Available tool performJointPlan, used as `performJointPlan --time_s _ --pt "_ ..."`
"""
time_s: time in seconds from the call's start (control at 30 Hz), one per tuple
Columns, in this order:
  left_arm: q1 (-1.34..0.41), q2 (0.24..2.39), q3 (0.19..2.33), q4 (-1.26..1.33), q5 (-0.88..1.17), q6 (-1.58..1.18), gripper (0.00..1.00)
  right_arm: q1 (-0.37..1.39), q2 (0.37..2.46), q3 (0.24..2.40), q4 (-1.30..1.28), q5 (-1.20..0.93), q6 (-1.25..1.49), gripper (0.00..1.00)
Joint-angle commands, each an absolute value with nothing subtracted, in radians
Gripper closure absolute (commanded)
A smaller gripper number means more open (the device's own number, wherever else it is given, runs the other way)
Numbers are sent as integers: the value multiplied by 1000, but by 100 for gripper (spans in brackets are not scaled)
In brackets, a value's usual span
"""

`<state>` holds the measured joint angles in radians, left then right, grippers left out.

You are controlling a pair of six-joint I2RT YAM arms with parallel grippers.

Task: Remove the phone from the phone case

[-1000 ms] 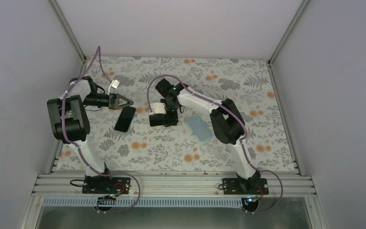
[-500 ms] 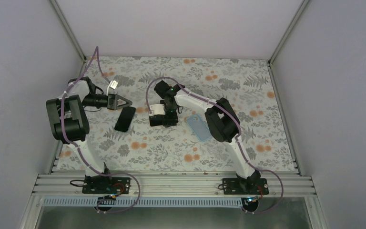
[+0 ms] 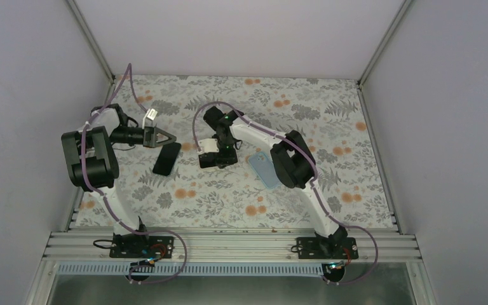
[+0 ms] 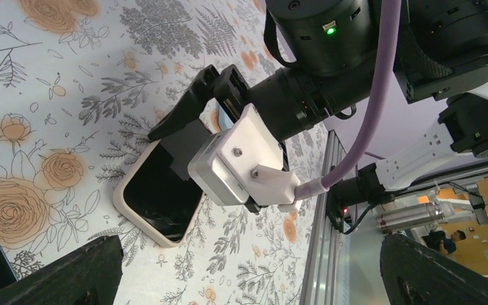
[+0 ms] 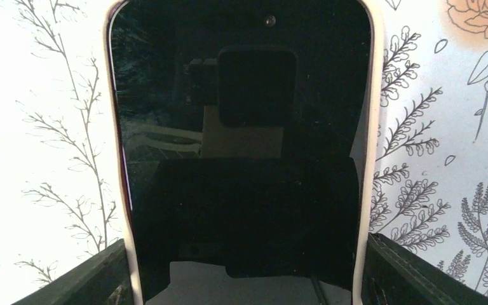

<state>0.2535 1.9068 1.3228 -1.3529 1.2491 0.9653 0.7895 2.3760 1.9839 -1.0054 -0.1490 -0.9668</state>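
A black phone in a cream case (image 5: 241, 127) lies screen up on the flowered table. It also shows in the left wrist view (image 4: 159, 190), and in the top view it is mostly hidden under my right gripper (image 3: 216, 160). My right gripper (image 5: 244, 279) straddles its near end, one finger against each long side of the case. My left gripper (image 3: 170, 136) is open and empty, held above the table to the left and pointing at the right gripper (image 4: 229, 95).
A bare black phone (image 3: 166, 157) lies just below the left gripper. An empty light-blue case (image 3: 265, 170) lies right of the right gripper. White walls enclose the table on three sides, and a metal rail (image 3: 229, 244) runs along the near edge.
The right arm's elbow has shifted a little to the left while its gripper stays on the cased phone. The left gripper has stayed almost still.
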Motion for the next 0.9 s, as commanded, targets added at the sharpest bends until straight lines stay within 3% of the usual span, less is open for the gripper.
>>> performJointPlan --time_s 0.0,0.17,0.4,0.87 --pt "247 1936 1311 -1358 1268 987 0 782 2330 1937 -954 -164 -935 26" --pt "218 1974 1313 -1356 1263 961 0 785 2171 1829 -831 -136 -858 35" --pt "146 1999 1350 -1356 1281 904 0 806 2038 1754 -749 -106 -794 33" --pt "74 2075 1431 -1358 1271 859 2 912 2146 1930 -769 -59 -762 32"
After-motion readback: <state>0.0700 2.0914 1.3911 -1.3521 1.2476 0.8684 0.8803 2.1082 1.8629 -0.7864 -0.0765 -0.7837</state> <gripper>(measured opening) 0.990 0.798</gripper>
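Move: The right hand grips the cased phone across its long edges on the table, the phone's middle 3 cm to its left; the left gripper waits about 19 cm left and 14 up, roughly level ahead. From the left hand that phone lies some 16 cm right, 2 back, 14 down, and the bare phone 3 left, 4 back, 14 down. The blue case is about 14 cm right of the right hand and 4 back. Right hand lifts its phone some 11 cm, then left towards the open left gripper coming right and down. ##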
